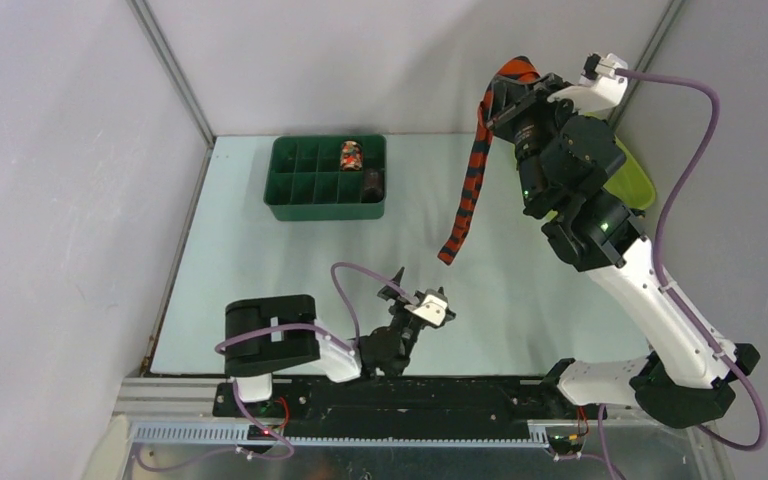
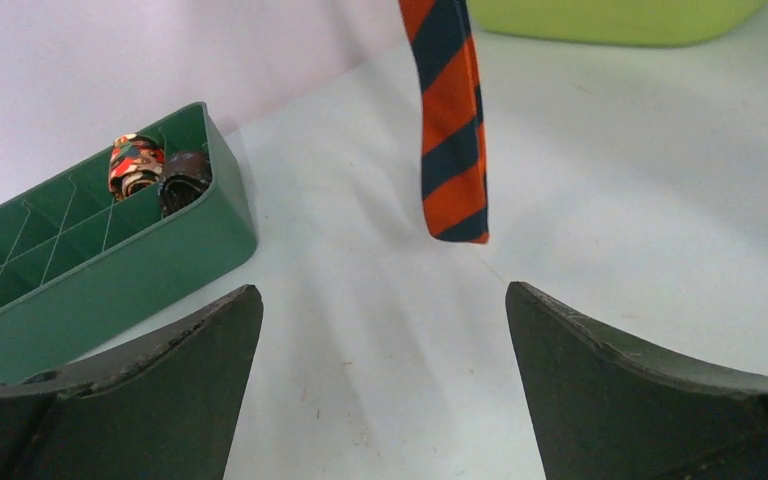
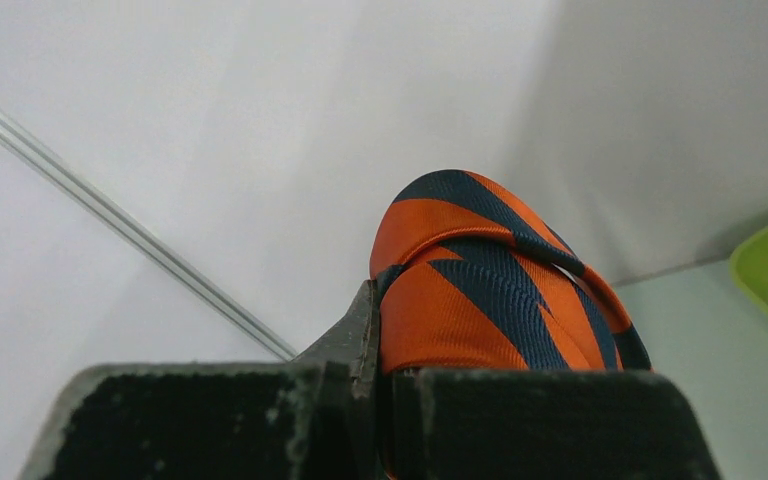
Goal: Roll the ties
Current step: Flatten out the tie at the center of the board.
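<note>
High over the back right of the table, my right gripper point(image 1: 505, 88) is shut on an orange tie with dark stripes point(image 1: 472, 170). Its fabric loops over the jaws point(image 3: 490, 290) and its narrow end hangs free above the table point(image 2: 450, 120). Low near the front middle, my left gripper point(image 1: 422, 297) stands open with nothing between its fingers point(image 2: 600, 390); the tie's tip dangles ahead of it, apart. Two rolled ties, one multicoloured point(image 1: 350, 155) and one dark point(image 1: 373, 182), sit in compartments of the green tray point(image 1: 300, 190).
The green divided tray point(image 2: 110, 280) stands at the back left of the table. A lime green bin point(image 1: 638, 180) sits at the back right behind the right arm, its rim showing point(image 2: 610, 20). Grey walls close the sides and back.
</note>
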Robot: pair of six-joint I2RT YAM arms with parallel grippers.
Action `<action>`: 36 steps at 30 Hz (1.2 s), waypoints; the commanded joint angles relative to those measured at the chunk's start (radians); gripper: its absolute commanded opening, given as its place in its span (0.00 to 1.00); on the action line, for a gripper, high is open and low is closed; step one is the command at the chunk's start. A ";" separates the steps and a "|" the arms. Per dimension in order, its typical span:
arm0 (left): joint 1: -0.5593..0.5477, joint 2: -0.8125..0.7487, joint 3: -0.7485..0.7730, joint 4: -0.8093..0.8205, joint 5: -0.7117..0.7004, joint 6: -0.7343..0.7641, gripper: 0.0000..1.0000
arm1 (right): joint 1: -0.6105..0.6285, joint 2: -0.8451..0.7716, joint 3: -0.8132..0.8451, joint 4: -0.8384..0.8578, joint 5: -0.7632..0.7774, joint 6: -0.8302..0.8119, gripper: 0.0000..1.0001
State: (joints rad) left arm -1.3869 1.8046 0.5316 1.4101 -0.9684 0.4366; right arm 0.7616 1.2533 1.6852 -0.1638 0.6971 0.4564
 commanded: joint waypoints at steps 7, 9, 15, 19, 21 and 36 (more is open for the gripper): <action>0.018 0.057 0.107 0.125 -0.068 -0.069 1.00 | 0.051 -0.022 0.035 0.051 0.013 0.029 0.00; 0.017 0.056 0.122 0.124 -0.051 -0.084 1.00 | 0.057 -0.021 0.038 0.053 0.013 0.034 0.00; 0.006 0.023 0.109 0.124 0.006 -0.148 1.00 | 0.064 -0.019 0.035 0.061 0.017 0.036 0.00; -0.008 0.032 0.118 0.122 0.011 -0.173 1.00 | 0.065 -0.019 0.032 0.060 0.013 0.047 0.00; -0.009 0.055 0.151 0.123 -0.030 -0.154 1.00 | 0.067 -0.022 0.025 0.061 0.006 0.055 0.00; 0.095 0.170 0.265 0.124 -0.182 -0.133 1.00 | 0.095 -0.078 -0.014 0.066 0.003 0.062 0.00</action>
State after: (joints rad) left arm -1.3197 1.9736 0.7895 1.4914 -1.1000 0.3222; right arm 0.8482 1.2163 1.6779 -0.1535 0.6891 0.5159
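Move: The lower end of the hanging tie is roughly 10 cm ahead of the open left hand, about 7 cm to its right and some 5 cm lower. The green divided tray stands about 32 cm ahead of that hand and 20 cm to its left, on the table. From the right hand, which already grips the tie up high, the tie's lower end hangs about 46 cm below and 7 cm to the left, level with it fore and aft; the lime bin lies some 22 cm ahead and 29 cm to the right. Without a clear touch yet, the wide-open left hand closes in on the tie's dangling end: it first eases right and slightly up, about 4 cm, then pushes forward some 4 cm, rolling its left side down about 15 degrees and lastly turning counter-clockwise. The right hand keeps its pinch on the tie up high, drifting back nearly 3 cm and 2 cm left. ##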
